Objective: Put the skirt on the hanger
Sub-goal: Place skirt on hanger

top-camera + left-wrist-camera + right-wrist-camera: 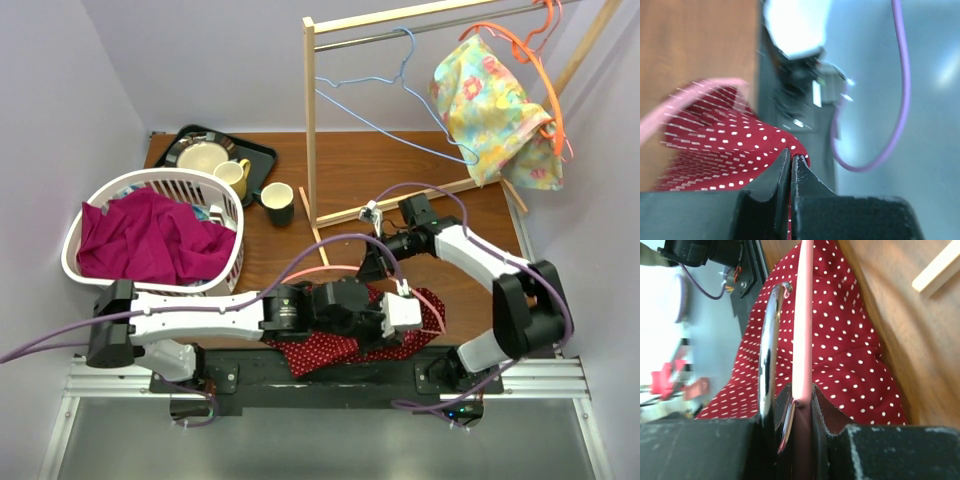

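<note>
The skirt (335,348), red with white dots, lies crumpled at the table's near edge. The left gripper (418,316) is shut on a fold at its edge; in the left wrist view the dark jaws (791,159) meet with the skirt (735,145) pinched at their tips. A pink hanger (318,271) arches over the cloth. The right gripper (372,264) is shut on it. Seen from the right wrist, the pink hanger bar (803,325) runs between the fingers (801,390), its metal hook (768,345) beside it, and the skirt (845,345) spreads beneath.
A white laundry basket (75,268) with magenta cloth stands at the left. Behind it are a black tray (262,157) with dishes, a yellow mug (234,175) and a dark mug (277,203). A wooden rack (311,130) carries a blue hanger (395,85) and an orange hanger with a floral garment (490,105).
</note>
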Robot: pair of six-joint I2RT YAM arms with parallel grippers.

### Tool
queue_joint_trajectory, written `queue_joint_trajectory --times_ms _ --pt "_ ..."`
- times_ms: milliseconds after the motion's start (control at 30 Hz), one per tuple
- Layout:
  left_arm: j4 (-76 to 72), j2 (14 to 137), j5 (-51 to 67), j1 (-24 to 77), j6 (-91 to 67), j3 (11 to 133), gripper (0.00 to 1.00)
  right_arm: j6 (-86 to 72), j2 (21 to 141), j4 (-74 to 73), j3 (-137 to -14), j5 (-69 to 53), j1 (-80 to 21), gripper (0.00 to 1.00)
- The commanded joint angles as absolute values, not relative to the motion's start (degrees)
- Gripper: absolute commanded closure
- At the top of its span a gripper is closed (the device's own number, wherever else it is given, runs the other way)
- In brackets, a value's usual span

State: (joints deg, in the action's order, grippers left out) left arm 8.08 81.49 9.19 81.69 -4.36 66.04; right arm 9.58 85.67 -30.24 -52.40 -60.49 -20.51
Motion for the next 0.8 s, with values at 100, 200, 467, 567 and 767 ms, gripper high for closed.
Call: queue_joint_trajectory --times_ms 100,200,467,567,767 --pt "9.67 83.58 20.39 85.07 -10.01 67.67 1.0 15.73 73.84 -35.59 -55.98 -53.36 -19.87 1.0" --pt "9.41 82.62 21.62 85.95 -10.98 67.33 1.0 18.63 71.29 -39.54 -57.04 -50.11 -19.86 1.0" --pt "3.7 79.54 25.66 86.66 -13.18 63.91 1.0 21.53 64.69 -46.84 -59.06 -45.18 -19.86 1.0" --pt "0.88 81.38 27.77 86.57 -14.84 61.71 0.91 21.88 61.89 -48.95 -60.29 -42.9 -19.78 1.0" --pt "-0.36 83.59 20.59 86.66 -13.89 62.84 0.51 23.81 56.7 -55.27 -64.15 -37.1 -19.86 1.0"
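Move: The left hand, on the near edge of the dotted skirt, has the skirt's middle about 5 cm ahead, 6 cm left and 9 below, and the pink hanger's middle some 10 cm ahead, 2 left and 5 below. From the right hand, which pinches that hanger near its neck, the skirt's middle is roughly 10 cm back, 3 left and 6 below; the near tip of the rack's wooden foot lies 10 cm left, 2 ahead and 7 below. The left hand, still pinching the skirt's edge, draws it back about 8 cm past the table's front edge while its fingertips swing clockwise, and only at the end do its fingers part by roughly a third to let the cloth go. Meanwhile the right hand keeps its hold on the pink hanger near the hook and lifts it some 7 cm while carrying it nearly 6 cm to the right, rolling around its fingers by about 25 degrees as their tips dip. ##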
